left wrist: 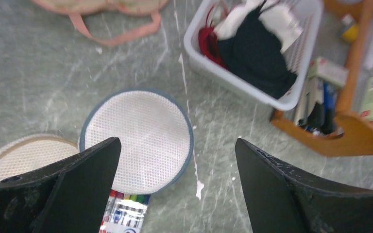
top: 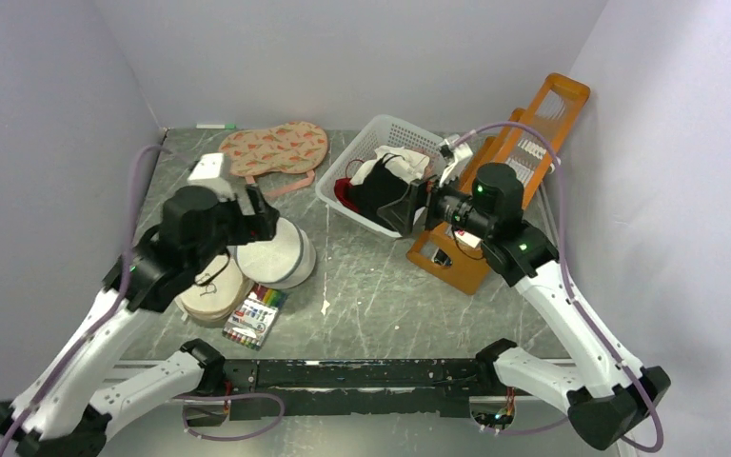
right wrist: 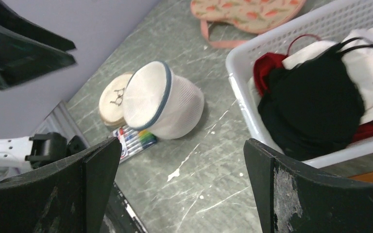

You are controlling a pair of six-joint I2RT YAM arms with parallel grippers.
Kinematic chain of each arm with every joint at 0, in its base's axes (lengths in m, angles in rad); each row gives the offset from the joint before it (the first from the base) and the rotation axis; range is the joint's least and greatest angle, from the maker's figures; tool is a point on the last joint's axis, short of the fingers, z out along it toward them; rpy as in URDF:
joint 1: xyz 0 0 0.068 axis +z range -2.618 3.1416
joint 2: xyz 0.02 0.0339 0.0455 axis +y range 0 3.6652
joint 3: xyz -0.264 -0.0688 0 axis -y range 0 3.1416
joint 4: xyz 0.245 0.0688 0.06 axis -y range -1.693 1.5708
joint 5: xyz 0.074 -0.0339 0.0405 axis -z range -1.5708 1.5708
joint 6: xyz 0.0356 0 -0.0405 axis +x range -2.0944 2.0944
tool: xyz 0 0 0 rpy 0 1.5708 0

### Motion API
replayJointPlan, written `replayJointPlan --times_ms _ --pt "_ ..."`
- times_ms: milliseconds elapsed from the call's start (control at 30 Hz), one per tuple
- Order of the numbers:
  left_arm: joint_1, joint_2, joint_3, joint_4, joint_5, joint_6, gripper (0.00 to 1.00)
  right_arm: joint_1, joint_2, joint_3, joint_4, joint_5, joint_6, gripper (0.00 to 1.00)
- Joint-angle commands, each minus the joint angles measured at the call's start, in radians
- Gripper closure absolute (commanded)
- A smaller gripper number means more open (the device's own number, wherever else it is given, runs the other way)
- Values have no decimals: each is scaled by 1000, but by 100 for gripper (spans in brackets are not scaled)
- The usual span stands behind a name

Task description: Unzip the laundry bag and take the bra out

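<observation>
The laundry bag [top: 281, 255] is a round white mesh bag with a dark zipper rim, lying zipped shut on the grey table left of centre. It also shows in the left wrist view [left wrist: 138, 138] and in the right wrist view [right wrist: 162, 99]. No pink bra is in view. My left gripper [top: 257, 205] hovers above the bag with its jaws wide open and empty; in its own view [left wrist: 175, 145] the bag lies below the left finger. My right gripper [top: 409, 205] is open and empty, held above the table beside the basket, well right of the bag [right wrist: 182, 148].
A white basket [top: 385, 124] with black, white and red garments stands at the back centre. An orange wooden rack [top: 519, 157] is to its right. A watermelon-print pouch [top: 276, 149] lies at the back. An embroidery hoop [top: 211, 293] and a marker pack [top: 255, 316] touch the bag.
</observation>
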State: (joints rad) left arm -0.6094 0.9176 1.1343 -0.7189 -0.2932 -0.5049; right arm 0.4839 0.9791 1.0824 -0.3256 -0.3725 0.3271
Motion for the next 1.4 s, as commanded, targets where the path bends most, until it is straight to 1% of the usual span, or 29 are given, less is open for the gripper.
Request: replayJointPlan --times_ms 0,100,167,300,400,467,533,600,700,767,867,967,1067,1133,1200,1267,1367 --pt "3 -139 -28 80 -85 42 0 69 27 26 30 -50 53 0" --pt "4 -152 -14 75 -99 63 0 187 65 29 58 28 78 0" --pt "3 -154 -5 68 -107 73 0 291 109 49 53 102 78 0" --pt "2 -175 -3 62 -109 85 0 491 236 107 31 266 68 0" --pt "3 -207 -15 61 -106 87 1 588 340 139 39 325 85 0" --pt "2 -228 -22 55 -107 90 0 627 411 146 60 397 143 0" --pt "2 -252 -30 52 -111 92 1 643 454 119 79 531 312 0" --pt "2 -268 -36 52 -108 98 1 644 482 70 141 525 404 0" --pt "2 -273 -36 39 -101 100 1 646 518 23 200 540 461 1" --pt "2 -278 -42 28 -99 96 1 644 545 13 227 545 492 3" --pt "2 -301 -87 41 -93 101 1 646 583 -5 323 497 538 6" --pt "2 -307 -121 64 -26 123 1 649 619 -41 434 471 636 9" --pt "3 -288 -135 67 37 132 1 664 647 -75 529 534 723 11" --pt "2 -272 -129 52 64 134 1 671 682 -72 527 597 789 18" --pt "2 -265 -121 36 78 136 1 672 722 -45 496 617 870 24" --pt "2 -279 -137 43 79 130 1 672 757 -19 482 612 900 25" --pt "3 -312 -175 75 92 111 1 671 772 -10 463 674 933 31"
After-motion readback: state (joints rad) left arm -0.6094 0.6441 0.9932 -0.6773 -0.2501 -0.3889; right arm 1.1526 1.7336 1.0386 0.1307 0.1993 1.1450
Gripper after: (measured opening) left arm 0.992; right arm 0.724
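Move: The laundry bag stands about 27 cm to the right hand's left, nearly level with it fore and aft, and some 24 cm below. The white basket is roughly 24 cm right of the bag and 18 cm farther out; the marker set lies 6 cm left of the bag and 12 cm nearer; the hoops lie about 14 cm left of it, 7 cm nearer. From the left hand, the bag is some 20 cm below, 2 cm left and level fore and aft. Right hand swings about 23 cm left, then sinks 21 cm to the bag, partly closing; left eases back. ##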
